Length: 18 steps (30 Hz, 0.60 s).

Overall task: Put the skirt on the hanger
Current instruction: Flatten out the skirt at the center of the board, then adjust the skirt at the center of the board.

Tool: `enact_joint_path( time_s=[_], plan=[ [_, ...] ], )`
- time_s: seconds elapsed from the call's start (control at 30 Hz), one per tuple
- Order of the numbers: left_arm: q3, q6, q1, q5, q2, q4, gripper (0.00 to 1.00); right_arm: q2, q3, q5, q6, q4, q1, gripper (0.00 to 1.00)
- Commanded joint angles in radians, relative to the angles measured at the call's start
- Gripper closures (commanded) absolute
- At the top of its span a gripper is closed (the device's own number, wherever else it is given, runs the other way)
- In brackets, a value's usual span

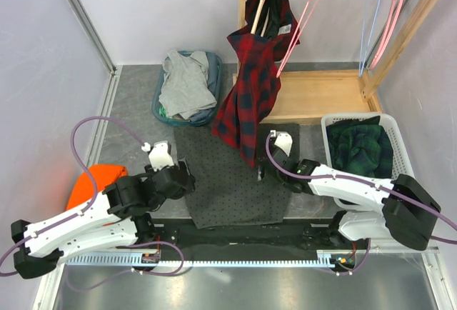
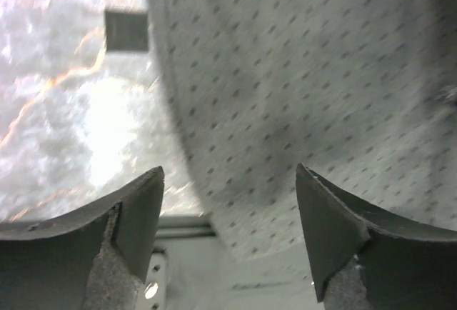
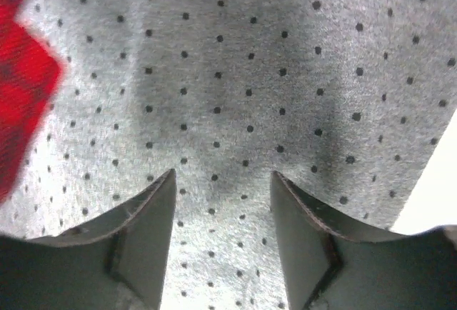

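A dark grey dotted skirt [image 1: 228,178] lies flat on the table between my two arms. My left gripper [image 1: 183,178] is open just above its left edge; in the left wrist view [image 2: 230,181] nothing sits between the fingers, and the skirt [image 2: 307,74] spreads to the right. My right gripper [image 1: 270,164] is open over the skirt's right side; its wrist view [image 3: 223,181] shows the dotted skirt [image 3: 250,74] below it. Pink hangers [image 1: 303,17] dangle bare from the wooden rack at the back. A wooden hanger [image 1: 258,6] there carries a red plaid garment [image 1: 250,88].
The plaid garment's hem hangs over the skirt's top right part and shows in the right wrist view [image 3: 21,74]. A blue-green basket [image 1: 158,103] of grey clothes stands at the back left, a white basket [image 1: 394,138] with dark green cloth on the right, an orange item [image 1: 89,185] on the left.
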<state>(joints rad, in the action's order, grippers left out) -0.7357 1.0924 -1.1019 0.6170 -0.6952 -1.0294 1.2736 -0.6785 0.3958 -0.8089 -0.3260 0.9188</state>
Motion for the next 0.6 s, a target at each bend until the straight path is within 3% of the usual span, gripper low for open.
enact_joint_path(
  time_s=[0.0, 0.1, 0.17, 0.4, 0.57],
  plan=[
    [-0.037, -0.117, -0.001, 0.076, -0.062, 0.267, 0.16, 0.050, 0.000, 0.060, -0.079, -0.005, 0.002, 0.44],
    [-0.036, -0.187, 0.029, 0.066, -0.163, 0.408, 0.14, 0.090, 0.011, 0.071, -0.127, -0.036, 0.002, 0.67],
    [-0.036, -0.248, 0.071, -0.032, -0.217, 0.474, 0.14, 0.101, 0.033, 0.087, -0.162, -0.054, 0.002, 0.79],
    [0.016, -0.353, 0.345, -0.351, -0.472, 0.719, 0.16, 0.125, 0.065, 0.163, -0.214, -0.123, -0.012, 0.98],
    [0.012, -0.388, 0.404, -0.422, -0.664, 0.801, 0.18, 0.121, 0.059, 0.178, -0.208, -0.125, -0.024, 1.00]
  ],
)
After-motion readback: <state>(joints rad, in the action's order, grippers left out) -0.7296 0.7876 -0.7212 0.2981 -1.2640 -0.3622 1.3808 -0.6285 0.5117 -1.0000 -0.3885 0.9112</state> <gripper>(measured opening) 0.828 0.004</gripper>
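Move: The grey dotted skirt lies on the board with its middle about 16 cm to the left hand's right, 9 cm ahead and 13 cm below. The plaid shirt's hanging tail is some 19 cm right, 11 cm ahead and 5 cm lower. From the right hand, the skirt's middle is about 8 cm left, 3 cm ahead and 5 cm below; its right edge is 11 cm right and level, the tail 4 cm left and 4 cm ahead, slightly higher. Forward some 11 cm and 7 cm to the right swings the left hand, with a slight rise first and then a drop, fingers wide open, to end over the skirt's left part beside the plaid tail. The right hand sinks about 4.5 cm and shifts 4 cm right while its fingers shut, its tips coming down onto the skirt near the right edge, wrist turning roughly ten degrees clockwise. ##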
